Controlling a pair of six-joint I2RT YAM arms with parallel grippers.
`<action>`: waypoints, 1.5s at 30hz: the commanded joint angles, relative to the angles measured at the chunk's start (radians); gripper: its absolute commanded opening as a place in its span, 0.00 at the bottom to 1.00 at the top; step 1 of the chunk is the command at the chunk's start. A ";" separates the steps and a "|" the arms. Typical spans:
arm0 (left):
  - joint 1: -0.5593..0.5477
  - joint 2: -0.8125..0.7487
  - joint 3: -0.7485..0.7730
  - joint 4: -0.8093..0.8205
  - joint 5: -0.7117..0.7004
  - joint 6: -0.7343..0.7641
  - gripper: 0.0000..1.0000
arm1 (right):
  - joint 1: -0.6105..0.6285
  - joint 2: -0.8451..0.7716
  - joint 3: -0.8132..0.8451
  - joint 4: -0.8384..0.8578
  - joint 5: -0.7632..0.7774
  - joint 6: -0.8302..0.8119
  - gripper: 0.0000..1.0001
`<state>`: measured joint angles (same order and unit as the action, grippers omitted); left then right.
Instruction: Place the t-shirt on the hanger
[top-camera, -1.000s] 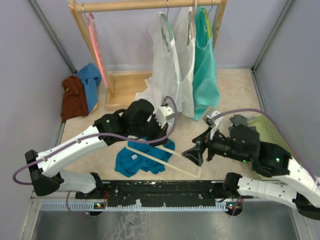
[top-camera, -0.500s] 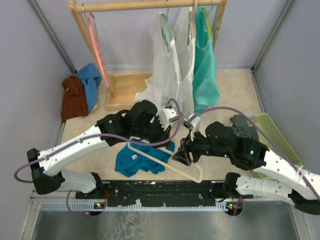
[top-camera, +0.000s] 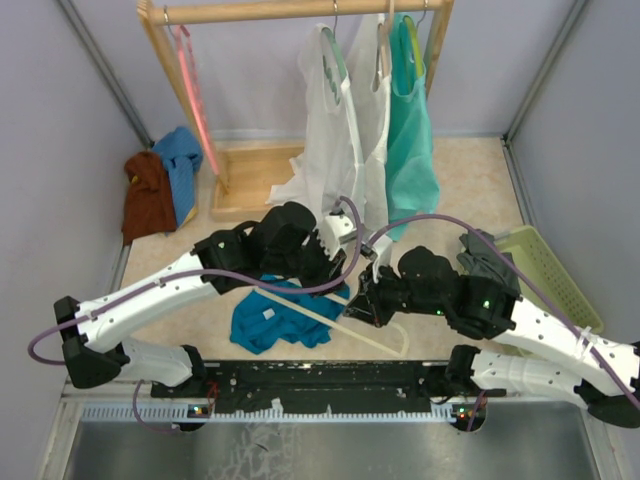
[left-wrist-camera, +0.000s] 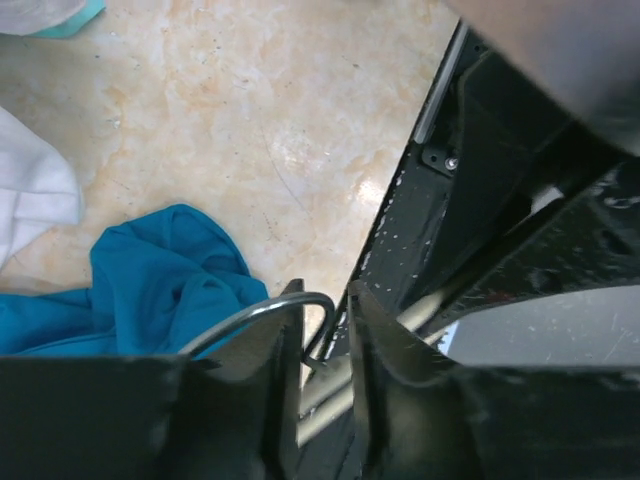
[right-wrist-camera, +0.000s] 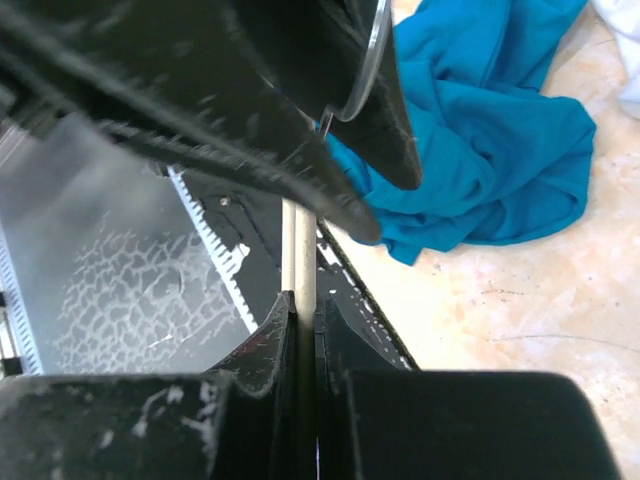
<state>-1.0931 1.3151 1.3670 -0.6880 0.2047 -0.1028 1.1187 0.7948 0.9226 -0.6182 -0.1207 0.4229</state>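
Observation:
The teal-blue t-shirt (top-camera: 272, 318) lies crumpled on the table near the front edge, also seen in the left wrist view (left-wrist-camera: 150, 280) and the right wrist view (right-wrist-camera: 480, 150). The cream hanger (top-camera: 345, 328) slants above and beside it. My right gripper (top-camera: 362, 300) is shut on the hanger's cream bar (right-wrist-camera: 299, 250), just below the neck. My left gripper (top-camera: 338, 262) stands over the silver hook (left-wrist-camera: 270, 310). Its jaws are a little apart, and the wire curls down into the gap, resting against the left finger (left-wrist-camera: 270, 370).
A wooden rack (top-camera: 300, 12) at the back carries white garments (top-camera: 345, 150), a mint tank top (top-camera: 412, 140) and a pink hanger (top-camera: 195, 100). Brown and blue cloths (top-camera: 160, 185) lie back left. A green basket (top-camera: 545, 270) sits right, under my right arm.
My right gripper has swung left to the hanger and shut on its bar. My left jaws have eased slightly apart around the hook. The hanger's far end has barely shifted.

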 joint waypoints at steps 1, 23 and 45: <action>-0.004 -0.016 0.020 0.046 -0.102 -0.040 0.38 | 0.008 -0.016 0.005 0.047 0.019 0.000 0.00; -0.002 -0.422 -0.228 -0.332 -0.621 -0.616 0.56 | 0.008 -0.253 0.028 -0.221 0.287 0.074 0.00; 0.013 -0.334 -0.569 -0.552 -0.567 -1.424 0.62 | 0.009 -0.294 0.044 -0.172 0.248 0.024 0.00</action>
<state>-1.0920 1.0000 0.8692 -1.2400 -0.3439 -1.3331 1.1183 0.5369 0.9112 -0.8528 0.1513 0.4736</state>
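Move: The blue t-shirt lies bunched on the table, its middle about 11 cm to the left hand's left, 2 cm ahead and some 25 cm below. From that hand the white garment's hem hangs roughly 19 cm ahead and 3 cm left, and the dark rail runs 14 cm back of it, well below. For the right hand, already pinching the hanger, the t-shirt is 12 cm left, 7 cm ahead and 23 cm below. Up and slightly forward first, the left hand opens wide and lets go of the hanger, then sweeps left about 20 cm and sinks towards the t-shirt's near-left part, turning some 75 degrees counter-clockwise as its fingers swing to point more downward. The right hand keeps its pinch and draws the hanger about 8 cm right, turning slightly clockwise. ##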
